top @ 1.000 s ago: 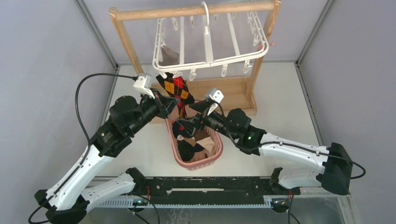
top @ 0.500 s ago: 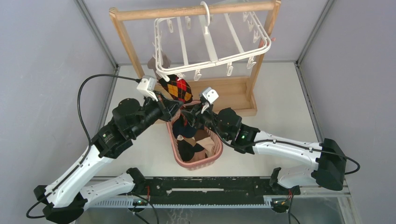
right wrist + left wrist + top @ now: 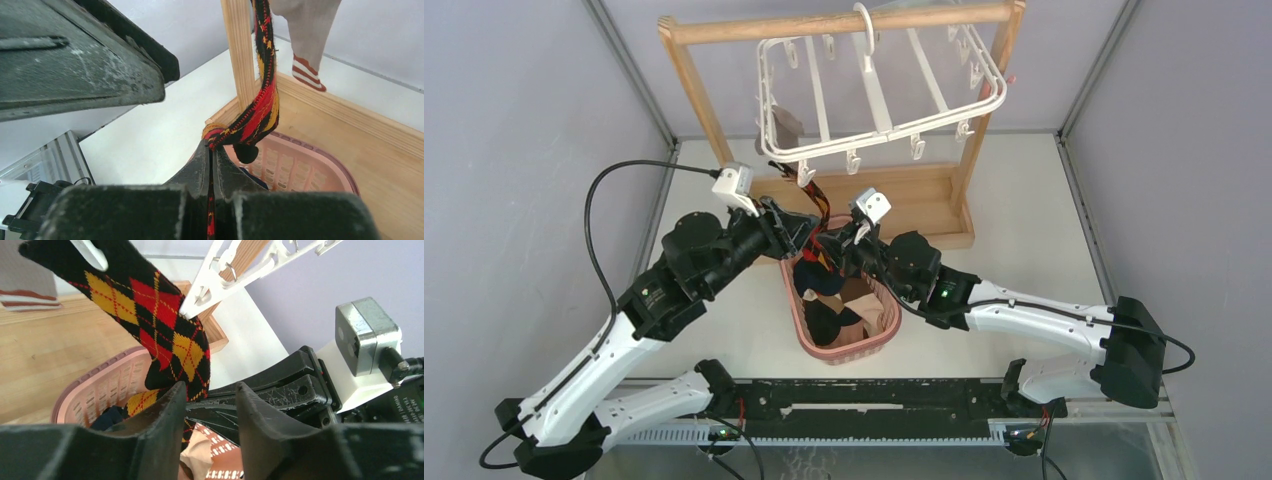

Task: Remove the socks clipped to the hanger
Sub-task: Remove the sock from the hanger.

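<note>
The white hanger (image 3: 879, 100) hangs by its hook from the wooden rack's top bar. A red-yellow argyle sock (image 3: 816, 205) is held at its top by a hanger clip (image 3: 90, 252) and stretches down over the basket. My right gripper (image 3: 211, 147) is shut on the lower part of the argyle sock (image 3: 262, 107). My left gripper (image 3: 210, 387) is open just beside the argyle sock (image 3: 165, 325), with nothing between its fingers. A grey sock with a red-white cuff (image 3: 307, 30) hangs at the hanger's far left (image 3: 784, 125).
A pink basket (image 3: 884, 340) holding several socks sits under both grippers (image 3: 819, 238). The wooden rack (image 3: 699, 95) stands behind it, its base board (image 3: 45, 350) along the back. Grey walls enclose the white table on both sides.
My right gripper has shut on the argyle sock while my left gripper has opened and let it go. The hanger has swung and the sock now hangs twisted and taut.
</note>
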Robot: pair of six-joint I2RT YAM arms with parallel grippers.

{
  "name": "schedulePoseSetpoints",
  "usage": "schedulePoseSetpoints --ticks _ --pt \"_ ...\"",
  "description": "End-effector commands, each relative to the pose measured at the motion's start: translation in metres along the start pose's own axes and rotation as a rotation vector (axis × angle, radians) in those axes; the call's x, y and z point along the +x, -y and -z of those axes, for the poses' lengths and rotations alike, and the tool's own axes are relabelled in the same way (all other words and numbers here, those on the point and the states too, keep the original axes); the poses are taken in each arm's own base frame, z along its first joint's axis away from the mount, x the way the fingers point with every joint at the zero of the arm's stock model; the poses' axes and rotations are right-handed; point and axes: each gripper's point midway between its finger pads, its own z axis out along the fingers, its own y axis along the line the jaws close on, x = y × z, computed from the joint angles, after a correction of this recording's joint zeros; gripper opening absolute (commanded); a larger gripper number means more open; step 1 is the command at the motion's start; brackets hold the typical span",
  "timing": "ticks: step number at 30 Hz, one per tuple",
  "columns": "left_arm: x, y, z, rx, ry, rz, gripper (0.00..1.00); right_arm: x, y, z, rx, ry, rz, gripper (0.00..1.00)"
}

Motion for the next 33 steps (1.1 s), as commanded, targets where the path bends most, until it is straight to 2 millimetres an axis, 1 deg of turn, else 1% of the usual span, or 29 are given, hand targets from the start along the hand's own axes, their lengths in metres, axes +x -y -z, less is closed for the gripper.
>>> schedulePoseSetpoints --ticks 1,5,11,13,14,15,16,18,19,20,26,31,33 --pt "-0.028 0.006 0.013 0.014 0.092 -0.012 0.49 -0.021 -0.007 0.008 -0.025 0.059 -0.015 0.00" --pt "-0.032 0.002 0.021 -0.005 0.110 -0.022 0.52 -0.017 -0.006 0.010 -0.026 0.052 -0.017 0.00" --pt "-0.041 -0.012 0.036 -0.075 0.142 -0.020 0.56 -0.013 -0.007 0.013 -0.037 0.045 -0.024 0.00" --pt "-0.045 -0.017 0.040 -0.101 0.155 -0.014 0.60 -0.012 -0.008 0.013 -0.041 0.041 -0.028 0.00" --pt "-0.047 -0.019 0.043 -0.115 0.162 -0.010 0.68 -0.011 -0.009 0.013 -0.046 0.038 -0.029 0.00" --pt "-0.050 -0.021 0.045 -0.131 0.167 -0.006 0.80 -0.010 -0.010 0.013 -0.051 0.037 -0.030 0.00" --pt "-0.052 -0.023 0.047 -0.145 0.171 -0.005 0.83 -0.010 -0.011 0.013 -0.052 0.036 -0.030 0.00" --pt "-0.056 -0.027 0.052 -0.168 0.181 -0.001 0.95 -0.008 -0.014 0.013 -0.057 0.035 -0.027 0.00" --pt "-0.058 -0.028 0.054 -0.174 0.186 0.002 0.98 -0.008 -0.014 0.012 -0.057 0.035 -0.025 0.00" --pt "-0.060 -0.029 0.056 -0.182 0.191 0.002 1.00 -0.007 -0.016 0.012 -0.058 0.035 -0.022 0.00" --pt "-0.079 -0.033 0.067 -0.226 0.241 0.006 1.00 -0.004 -0.022 0.009 -0.060 0.032 -0.012 0.00" --pt "-0.097 -0.028 0.067 -0.224 0.293 0.005 1.00 -0.004 -0.025 0.005 -0.048 0.027 0.003 0.00" --pt "-0.103 -0.026 0.065 -0.223 0.306 0.000 1.00 -0.004 -0.026 0.003 -0.041 0.022 0.014 0.00"
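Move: The argyle sock hangs from a clip at the hanger's near left corner, about 12 cm ahead of the left hand, 5 cm left and 9 cm up; from the right hand, already pinching the sock lower down, that clip is some 13 cm ahead, 6 left and 12 up. From the left hand, an empty clip sits 10 cm ahead, 1 right and 8 up, and the grey sock 19 ahead, 8 left and 6 up. The basket lies 22 cm below the right hand, 2 ahead and 3 right. The argyle sock stays pinched in the shut right fingers, which draw it back about 2.5 cm and slightly down, away from its clip. The left hand, already parting its fingers, opens them wide and swings some 8 cm left, away from the right hand, then climbs too, ending 5 cm higher and turned about 15 degrees counter-clockwise to face the clip. ##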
